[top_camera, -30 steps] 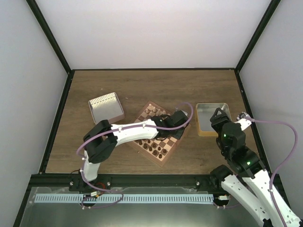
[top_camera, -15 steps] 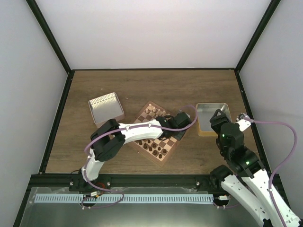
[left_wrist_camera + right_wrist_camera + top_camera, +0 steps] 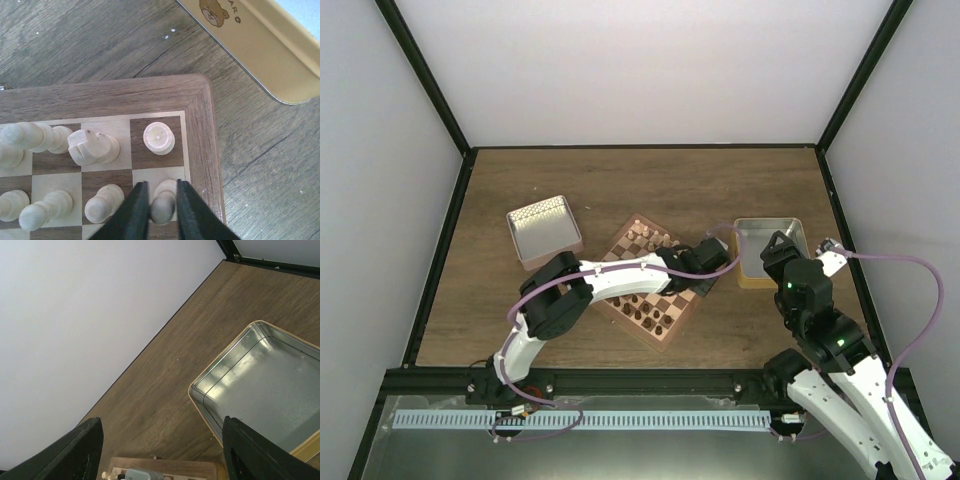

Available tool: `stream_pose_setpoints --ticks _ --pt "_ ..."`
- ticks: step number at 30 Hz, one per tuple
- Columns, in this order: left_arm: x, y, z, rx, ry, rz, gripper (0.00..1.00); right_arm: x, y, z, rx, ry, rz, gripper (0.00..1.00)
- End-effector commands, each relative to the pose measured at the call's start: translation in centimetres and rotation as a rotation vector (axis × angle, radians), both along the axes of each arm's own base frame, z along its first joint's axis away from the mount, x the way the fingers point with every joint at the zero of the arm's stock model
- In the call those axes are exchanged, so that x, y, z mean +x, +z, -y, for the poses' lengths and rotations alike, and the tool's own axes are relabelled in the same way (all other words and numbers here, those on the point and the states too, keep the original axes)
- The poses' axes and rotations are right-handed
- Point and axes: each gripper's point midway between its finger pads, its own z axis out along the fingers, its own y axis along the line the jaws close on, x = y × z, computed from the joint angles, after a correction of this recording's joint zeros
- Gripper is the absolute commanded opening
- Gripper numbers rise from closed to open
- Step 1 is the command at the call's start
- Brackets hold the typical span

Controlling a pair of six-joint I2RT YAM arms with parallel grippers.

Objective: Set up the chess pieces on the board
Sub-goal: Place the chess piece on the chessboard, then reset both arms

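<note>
The board (image 3: 663, 342) lies tilted at the table's middle; its right corner rim (image 3: 202, 150) fills the left wrist view. My left gripper (image 3: 161, 184) is shut on a light beige pawn (image 3: 162, 204) over the light square beside that rim. Other chess pieces stand close by: a rook (image 3: 159, 137) on the corner square, a knight (image 3: 92, 146) beside it, and pawns (image 3: 102, 202) in the row nearer me. From above, the left gripper (image 3: 705, 262) sits at the board's right corner. My right gripper (image 3: 161, 421) is open and holds nothing, hovering near the right tin (image 3: 768, 250).
Dark brown pieces (image 3: 645, 315) stand on the board's near side. A silver tin (image 3: 270, 385) with a yellow outer wall (image 3: 260, 50) lies just right of the board. Another silver tray (image 3: 544, 230) lies at the left.
My left gripper has moved only slightly rightward at the board's right corner, and is now shut on the pawn. The right arm has hardly moved.
</note>
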Motion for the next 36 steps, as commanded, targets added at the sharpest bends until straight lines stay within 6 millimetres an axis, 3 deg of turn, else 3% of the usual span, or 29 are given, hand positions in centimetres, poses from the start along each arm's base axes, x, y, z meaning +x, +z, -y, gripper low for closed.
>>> stream_pose_setpoints --ticks 1,5,11,14,17,20,22,27,36 --pt "-0.2 0.2 0.3 0.012 -0.018 0.001 0.23 0.1 -0.1 0.2 0.002 -0.018 0.002 0.67" --pt "-0.8 2.7 0.9 -0.053 -0.041 -0.012 0.35 0.0 0.2 0.2 0.005 -0.013 0.008 0.67" --pt "-2.0 8.5 1.4 -0.190 -0.071 -0.024 0.49 -0.3 0.5 0.2 0.023 0.000 0.019 0.67" --pt "-2.6 12.4 0.4 -0.274 -0.064 0.000 0.58 -0.5 0.9 -0.1 0.026 0.023 0.025 0.68" --pt "-2.9 16.0 -1.8 -0.350 -0.038 0.079 0.75 -0.5 1.4 -0.9 -0.018 0.090 0.033 0.70" --pt "-2.7 18.5 -5.8 -0.382 0.026 0.196 0.85 -0.5 2.7 -1.9 -0.107 0.174 0.059 0.74" --pt "-2.7 20.3 -8.6 -0.396 0.080 0.267 0.99 -0.8 3.9 -2.0 -0.164 0.209 0.075 0.79" --pt "-3.3 24.5 -15.8 -0.423 0.218 0.400 1.00 -2.1 6.7 -2.3 -0.293 0.292 0.134 0.98" --pt "-7.5 31.8 -29.7 -0.603 0.388 0.575 1.00 -4.8 11.2 0.3 -0.396 0.243 0.199 1.00"
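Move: The white pawn sits between the left fingertips, its middle about 1 cm below the hand point, at the board's right corner. The corner rook stands about 2 cm ahead of it and 1 cm to its right; the next pawn is some 1 cm ahead of it and 2 cm to its left. The gold-sided tray's middle lies roughly 18 cm to its right and 4 cm farther out. From the right hand, the pawn is about 5 cm ahead, 20 cm left and 22 cm below. The white pawn is let go as the left fingers open from nearly shut to fully wide; they ease back about 1 cm, then lift clear. The left hand climbs steeply, then sweeps left as well, some 30 cm up and 24 cm left in all, drifting back and tipping its fingers up towards forward. The right hand, empty, rises about 9 cm late on, turning a little and opening fully. ##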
